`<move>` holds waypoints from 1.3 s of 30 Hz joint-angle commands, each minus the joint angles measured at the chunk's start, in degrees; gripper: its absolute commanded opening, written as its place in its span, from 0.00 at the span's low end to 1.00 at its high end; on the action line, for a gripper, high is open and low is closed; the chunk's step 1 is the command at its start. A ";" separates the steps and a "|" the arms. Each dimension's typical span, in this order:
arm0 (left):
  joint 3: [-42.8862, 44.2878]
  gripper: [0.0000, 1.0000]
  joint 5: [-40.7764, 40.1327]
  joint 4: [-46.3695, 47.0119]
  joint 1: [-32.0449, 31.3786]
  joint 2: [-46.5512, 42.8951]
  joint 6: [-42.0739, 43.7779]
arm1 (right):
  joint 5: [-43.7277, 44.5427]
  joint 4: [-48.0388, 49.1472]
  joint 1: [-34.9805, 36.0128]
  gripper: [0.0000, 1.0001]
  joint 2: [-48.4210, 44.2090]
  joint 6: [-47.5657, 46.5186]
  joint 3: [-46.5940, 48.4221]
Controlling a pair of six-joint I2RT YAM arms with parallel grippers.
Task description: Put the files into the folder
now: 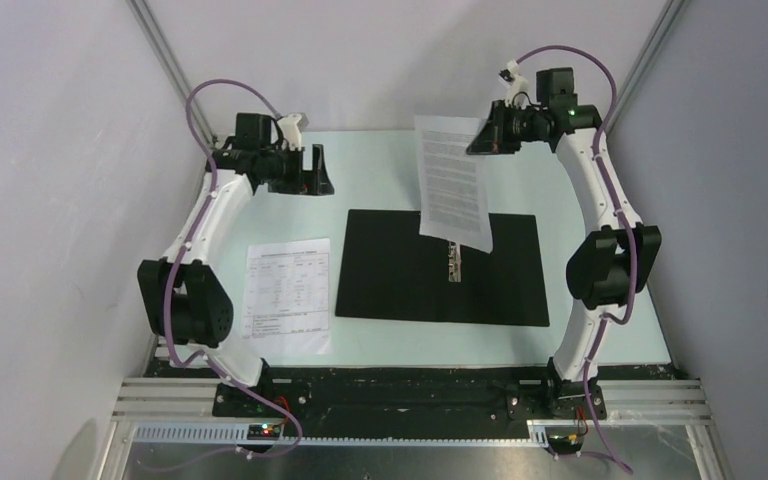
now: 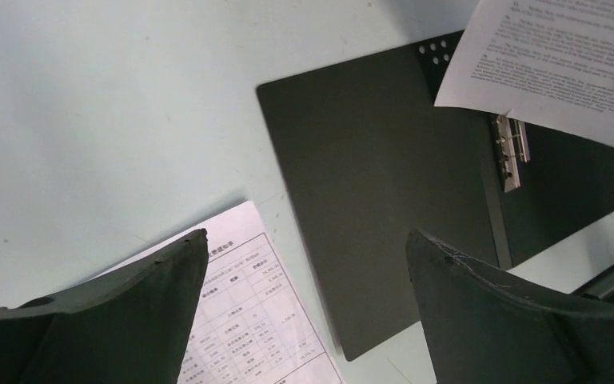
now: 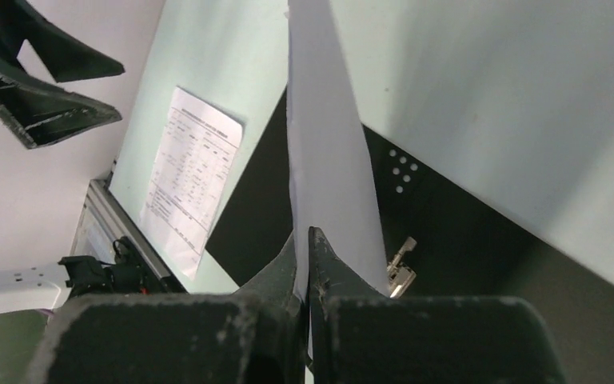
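The folder (image 1: 390,270) lies open on the table's middle, black inside up, with its metal clip (image 1: 453,262) along the spine. My right gripper (image 1: 488,135) is shut on the right edge of one file, near its top corner, a text-printed sheet (image 1: 453,185) that hangs above the folder's spine. In the right wrist view this sheet (image 3: 328,160) runs edge-on out from between the closed fingertips (image 3: 317,240). A second file, a sheet with a printed table (image 1: 288,295), lies flat on the table left of the folder. My left gripper (image 1: 312,170) hovers open and empty above the far left; below it are that sheet (image 2: 248,320) and the folder (image 2: 384,208).
Grey enclosure walls stand close on both sides and behind. An aluminium rail (image 1: 410,410) with both arm bases runs along the near edge. Pale green tabletop (image 1: 380,170) shows behind the folder.
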 commanded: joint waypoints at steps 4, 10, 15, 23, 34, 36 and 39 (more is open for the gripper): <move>0.77 0.97 3.73 1.29 -2.54 1.04 0.93 | 12.83 -6.93 -0.53 0.00 2.38 -8.77 3.46; -0.17 0.97 4.15 1.41 -4.46 1.76 1.13 | 27.60 -4.54 -1.50 0.02 7.24 -11.59 3.20; -0.16 0.97 4.19 1.42 -6.18 2.05 2.88 | 22.14 -6.54 -4.13 0.00 9.55 -14.50 8.50; 1.11 0.97 -5.17 3.15 -8.04 6.18 -2.30 | 10.03 -7.30 -5.21 0.00 -5.72 -16.38 -2.76; 5.29 0.97 2.97 4.20 -10.14 9.98 -1.69 | -0.71 -14.89 -8.23 0.00 -17.65 -21.50 -11.37; 5.01 0.97 6.16 5.43 -10.31 9.52 -0.86 | -5.43 -15.82 -8.10 0.00 -18.81 -21.94 -11.39; 2.85 0.99 10.26 9.00 -10.94 7.05 0.54 | -8.77 -17.69 -5.31 0.00 -19.46 -23.75 -9.79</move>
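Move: The right hand holds the sheet well above the folder. The metal clip lies some 13 cm back, 2 cm left and 27 below it; the folder's white dots lie level with that hand, 8 cm to its left and equally far below. From the left hand, open and empty, the clip is about 35 cm right, 8 back and 20 below, and the printed page is 17 back and 6 left, on the table. The right fingers keep their pinch on the sheet's upper edge, dipping about 11 cm while going right and forward, then rising again as they draw back some 13 cm, with a roll of about 25 degrees that partly unwinds. The left hand, still wide open and touching nothing, travels about 8 cm right towards the folder, sinking on the way and lifting slightly at the end. ##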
